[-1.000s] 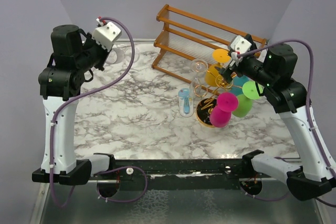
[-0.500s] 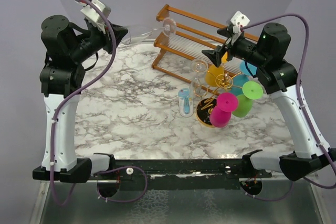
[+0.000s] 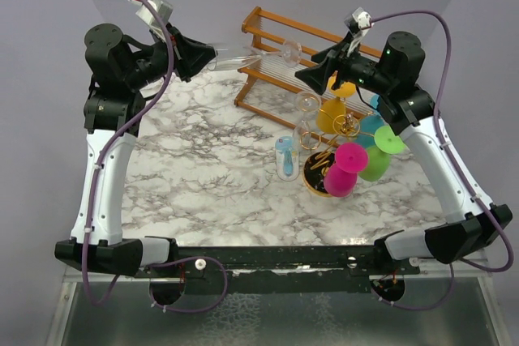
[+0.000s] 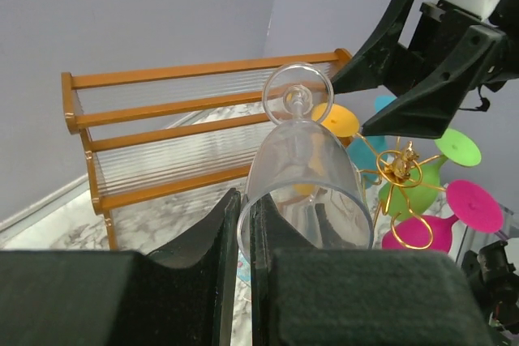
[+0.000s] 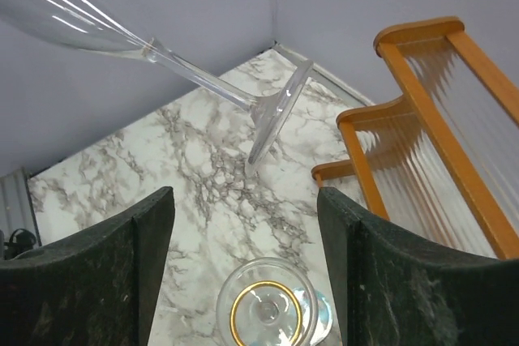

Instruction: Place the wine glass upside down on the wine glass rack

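Observation:
A clear wine glass [image 3: 247, 57] lies horizontally in the air, its foot pointing right. My left gripper [image 3: 201, 57] is shut on the bowl's rim, one finger inside and one outside [image 4: 243, 210]. The bowl [image 4: 304, 172] and foot [image 4: 298, 93] show in the left wrist view. My right gripper [image 3: 313, 77] is open and empty, just right of the foot and apart from it. In the right wrist view the stem and foot [image 5: 278, 117] hang beyond my open right gripper [image 5: 247, 200]. The gold wire rack [image 3: 328, 154] stands at right centre, with several coloured glasses hanging on it; its loops [image 4: 399, 169] also show.
A brown wooden slatted shelf [image 3: 280, 58] stands at the back, behind the held glass, and shows in the right wrist view [image 5: 422, 131]. A clear gold-rimmed glass foot [image 5: 266, 310] sits below my right gripper. A small blue utensil lies in a clear holder left of the rack.
My left arm has swung the glass up and right until it lies level. My right gripper has risen and moved left toward the glass's foot, still open.

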Action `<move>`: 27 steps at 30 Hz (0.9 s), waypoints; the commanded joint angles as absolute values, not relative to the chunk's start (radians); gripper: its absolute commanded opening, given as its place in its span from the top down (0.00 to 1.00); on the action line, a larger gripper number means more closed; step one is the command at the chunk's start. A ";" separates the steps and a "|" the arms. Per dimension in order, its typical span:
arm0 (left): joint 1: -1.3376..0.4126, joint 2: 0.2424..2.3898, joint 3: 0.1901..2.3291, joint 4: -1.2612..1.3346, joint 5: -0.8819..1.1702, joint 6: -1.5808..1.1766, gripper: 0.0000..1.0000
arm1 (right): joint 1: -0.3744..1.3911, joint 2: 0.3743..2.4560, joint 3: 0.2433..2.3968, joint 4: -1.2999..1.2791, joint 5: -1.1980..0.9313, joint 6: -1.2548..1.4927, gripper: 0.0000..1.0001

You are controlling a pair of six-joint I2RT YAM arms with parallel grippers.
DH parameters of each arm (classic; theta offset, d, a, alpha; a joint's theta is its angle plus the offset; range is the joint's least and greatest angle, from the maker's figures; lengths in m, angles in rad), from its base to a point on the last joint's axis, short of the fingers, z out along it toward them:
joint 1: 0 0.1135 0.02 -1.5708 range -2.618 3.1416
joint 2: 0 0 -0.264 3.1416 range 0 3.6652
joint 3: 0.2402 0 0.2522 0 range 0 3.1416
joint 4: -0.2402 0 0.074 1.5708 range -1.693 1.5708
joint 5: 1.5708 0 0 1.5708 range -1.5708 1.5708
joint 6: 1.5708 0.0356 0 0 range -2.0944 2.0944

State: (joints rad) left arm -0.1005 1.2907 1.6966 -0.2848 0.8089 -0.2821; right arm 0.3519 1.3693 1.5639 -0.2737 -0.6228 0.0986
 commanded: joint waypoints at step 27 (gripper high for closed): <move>-0.110 1.259 1.630 -0.143 0.888 -0.372 1.00 | 0.351 1.422 1.536 -0.129 -0.621 0.371 0.71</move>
State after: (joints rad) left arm -0.1005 1.2877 1.6363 -0.2031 0.8574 -0.3534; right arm 0.3519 1.4071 1.5299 -0.1566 -0.6178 0.3489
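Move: Close by the right hand, the foot of the clear wine glass lies about 3 cm ahead, 4 cm to the left and a couple of centimetres above. A clear glass hanging on the rack stands some 16 cm below this hand, about 2 cm back and level sideways; the yellow glass lies roughly 15 cm down, 8 cm right and 1 cm ahead. From the left hand, gripping the bowl end, the foot is about 16 cm right, 5 cm ahead and 5 cm lower. Easing about 1.5 cm forward and left towards the foot of the held wine glass, the right hand rolls some 10 degrees, clockwise seen from behind it, while its wide-open fingers close to about a third. The left hand stays almost in place, still pinching the glass by its bowl near the rim and holding the foot out for the right fingers. ##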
